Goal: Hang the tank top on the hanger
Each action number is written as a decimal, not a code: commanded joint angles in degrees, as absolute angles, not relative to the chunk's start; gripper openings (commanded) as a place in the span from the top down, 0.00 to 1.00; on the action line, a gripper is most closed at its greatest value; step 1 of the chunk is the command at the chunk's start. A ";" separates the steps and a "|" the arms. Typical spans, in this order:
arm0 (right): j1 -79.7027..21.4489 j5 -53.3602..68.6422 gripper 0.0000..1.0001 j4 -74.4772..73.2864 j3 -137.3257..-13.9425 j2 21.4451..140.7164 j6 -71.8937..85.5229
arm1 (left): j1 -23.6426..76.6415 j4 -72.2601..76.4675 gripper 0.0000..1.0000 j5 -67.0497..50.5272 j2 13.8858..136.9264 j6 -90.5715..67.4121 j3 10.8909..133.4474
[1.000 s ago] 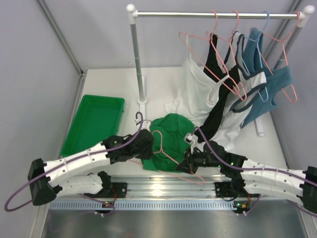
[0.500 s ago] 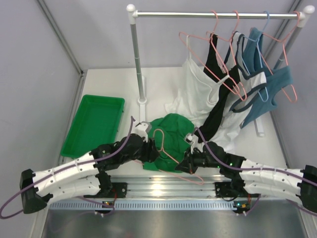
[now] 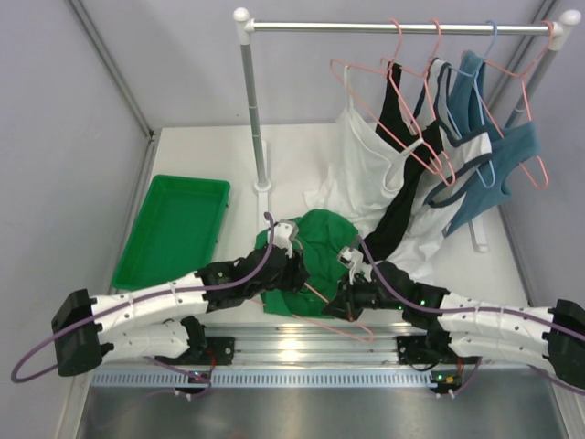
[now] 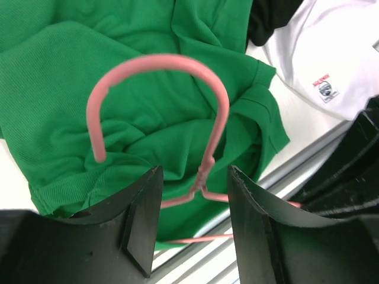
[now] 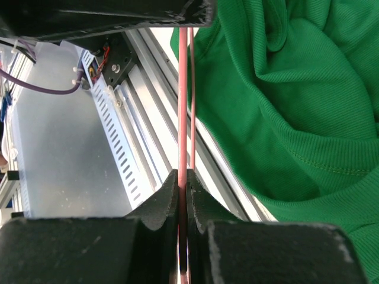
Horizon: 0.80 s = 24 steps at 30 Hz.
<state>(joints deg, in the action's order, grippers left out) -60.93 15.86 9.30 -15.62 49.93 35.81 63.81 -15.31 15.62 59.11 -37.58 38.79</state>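
The bright green tank top lies crumpled on the white table, in front of the rack. A salmon-pink hanger rests across its near edge, with the hook over the green fabric. My left gripper is open, and its jaws stand on either side of the hanger's neck without touching it. My right gripper is shut on the hanger's wire, beside the tank top. In the left wrist view the left gripper has nothing pinched.
A rigid green tray sits at the left. The rack's pole and rail carry a white top, a black one, teal tops and spare pink hangers. An aluminium rail runs along the near edge.
My left arm has swung right, from the tank top's left edge to the hanger's hook, and its jaws have opened wider. The right gripper has kept its hold in place.
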 commanded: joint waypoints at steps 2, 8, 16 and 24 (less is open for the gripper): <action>-62.49 15.12 1.00 13.80 -16.61 51.15 34.98 | 64.25 -10.37 0.48 18.37 61.17 -35.77 40.61; -63.37 14.24 1.00 13.80 -17.14 52.12 34.80 | 64.42 -9.49 0.54 19.42 61.08 -35.95 39.29; -63.90 12.05 1.00 10.46 -19.33 53.17 34.37 | 64.51 -8.96 0.94 18.72 61.79 -34.54 38.85; -63.81 3.18 0.67 -3.83 -24.34 51.51 36.82 | 65.13 -9.14 1.00 18.90 60.03 -31.82 37.62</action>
<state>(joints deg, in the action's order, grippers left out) -63.35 9.15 2.20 -20.08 53.04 36.10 64.47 -12.82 18.41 61.63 -33.19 38.57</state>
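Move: The hanger's neck sits between the left hand's open fingertips, roughly 1 cm ahead, level sideways, 1 cm below. The green tank top's middle lies about 3 cm ahead, 3 cm right and 8 cm below; the green tray's middle some 9 cm ahead, 29 cm left and 8 cm below. From the right hand, still pinching the hanger's arm, the neck is about 9 cm ahead, 8 cm left and 3 cm above. Left fingers ease about 1 cm forward and down, pinching the hanger's neck; the right then opens off its arm. ##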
